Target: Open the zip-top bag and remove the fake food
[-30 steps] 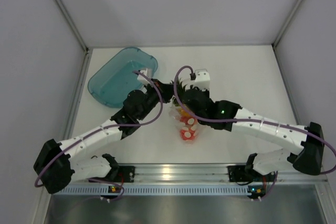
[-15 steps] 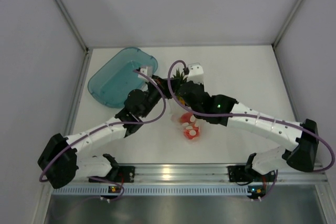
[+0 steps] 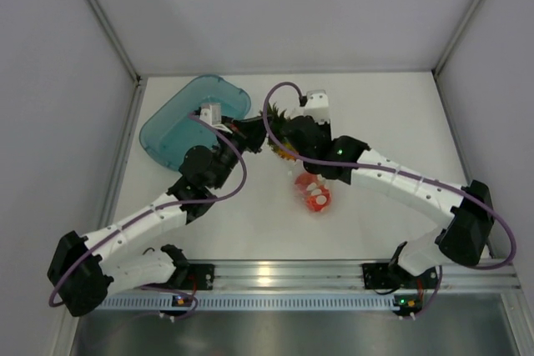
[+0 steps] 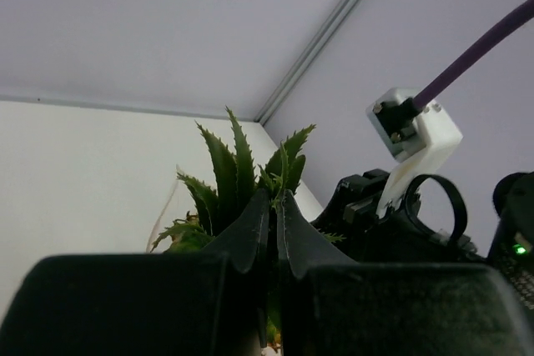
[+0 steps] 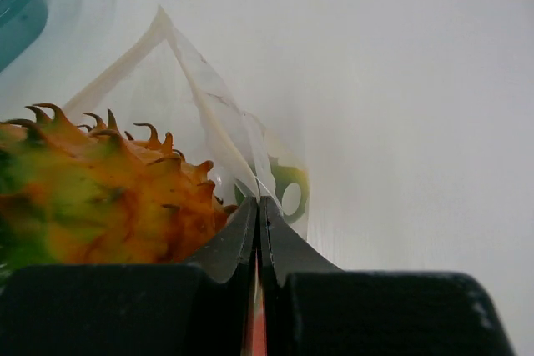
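Note:
The clear zip-top bag point(image 5: 200, 97) hangs in front of my right gripper point(image 5: 258, 202), which is shut on its plastic edge. An orange spiky pineapple point(image 5: 100, 198) sits just left of those jaws. From above, the pineapple point(image 3: 286, 153) lies between both grippers. My left gripper point(image 4: 274, 198) is shut on the pineapple's green leaves point(image 4: 225, 168). Seen from the top, the left gripper point(image 3: 257, 135) faces the right gripper point(image 3: 314, 136) closely. The bag's red-orange, white-spotted lower part hangs below the right arm.
A translucent teal tray point(image 3: 179, 127) sits at the back left, just beyond the left wrist. The right wrist's white camera mount point(image 4: 413, 127) and cable stand close to the right of the left jaws. White walls enclose the table on three sides.
Both grippers have shifted toward the back with the pineapple and bag. The bag's red-orange lower part now hangs a little further right, below the right arm.

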Action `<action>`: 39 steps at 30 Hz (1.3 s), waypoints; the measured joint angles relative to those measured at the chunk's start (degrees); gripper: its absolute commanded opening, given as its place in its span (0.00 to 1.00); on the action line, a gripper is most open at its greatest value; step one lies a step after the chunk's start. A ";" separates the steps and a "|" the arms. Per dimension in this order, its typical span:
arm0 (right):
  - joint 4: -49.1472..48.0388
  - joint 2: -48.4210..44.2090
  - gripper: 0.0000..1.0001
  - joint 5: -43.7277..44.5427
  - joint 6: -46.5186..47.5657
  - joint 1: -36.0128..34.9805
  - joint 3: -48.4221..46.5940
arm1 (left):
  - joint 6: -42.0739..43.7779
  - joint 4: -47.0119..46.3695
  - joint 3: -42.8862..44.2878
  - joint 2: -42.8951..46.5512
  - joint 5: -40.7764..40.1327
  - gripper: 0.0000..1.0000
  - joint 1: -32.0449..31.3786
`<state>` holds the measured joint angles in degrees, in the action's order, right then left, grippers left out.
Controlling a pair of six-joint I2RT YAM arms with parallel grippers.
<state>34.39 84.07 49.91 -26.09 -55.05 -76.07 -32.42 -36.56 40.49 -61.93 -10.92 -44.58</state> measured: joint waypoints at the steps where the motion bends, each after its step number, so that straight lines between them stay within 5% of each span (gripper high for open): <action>1: -0.04 -0.02 0.00 0.11 -0.02 0.20 0.20 | -0.31 -0.04 0.00 0.61 -1.03 0.00 0.02; 15: -0.92 -0.26 0.00 -0.50 -1.18 0.96 6.23 | -2.05 3.45 1.81 2.49 -14.23 0.00 2.80; 25: -1.01 -4.07 0.00 -1.60 -1.53 3.96 8.92 | -4.68 11.39 4.17 3.43 -14.08 0.00 18.51; 39: -4.90 -11.74 0.00 -5.66 2.27 5.49 14.32 | -0.35 11.76 14.49 -22.91 -21.81 0.00 30.77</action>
<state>29.50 72.34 44.25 -23.81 -49.56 -61.76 -32.77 -24.80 54.98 -84.84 -32.73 -13.80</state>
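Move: The left hand still grips the pineapple's leaves, with its body hanging about 12 cm below and some 4 cm to the right. The blue tray's middle lies roughly 33 cm left, 19 cm ahead and 30 cm below this hand. The bag's middle is about 9 cm right, 4 cm back and 20 cm below. From the right hand, the tray is about 43 cm left, 18 cm ahead and 20 cm lower. Left hand carries the pineapple about 23 cm left and forward over the tray, turning counter-clockwise and finally sinking. ##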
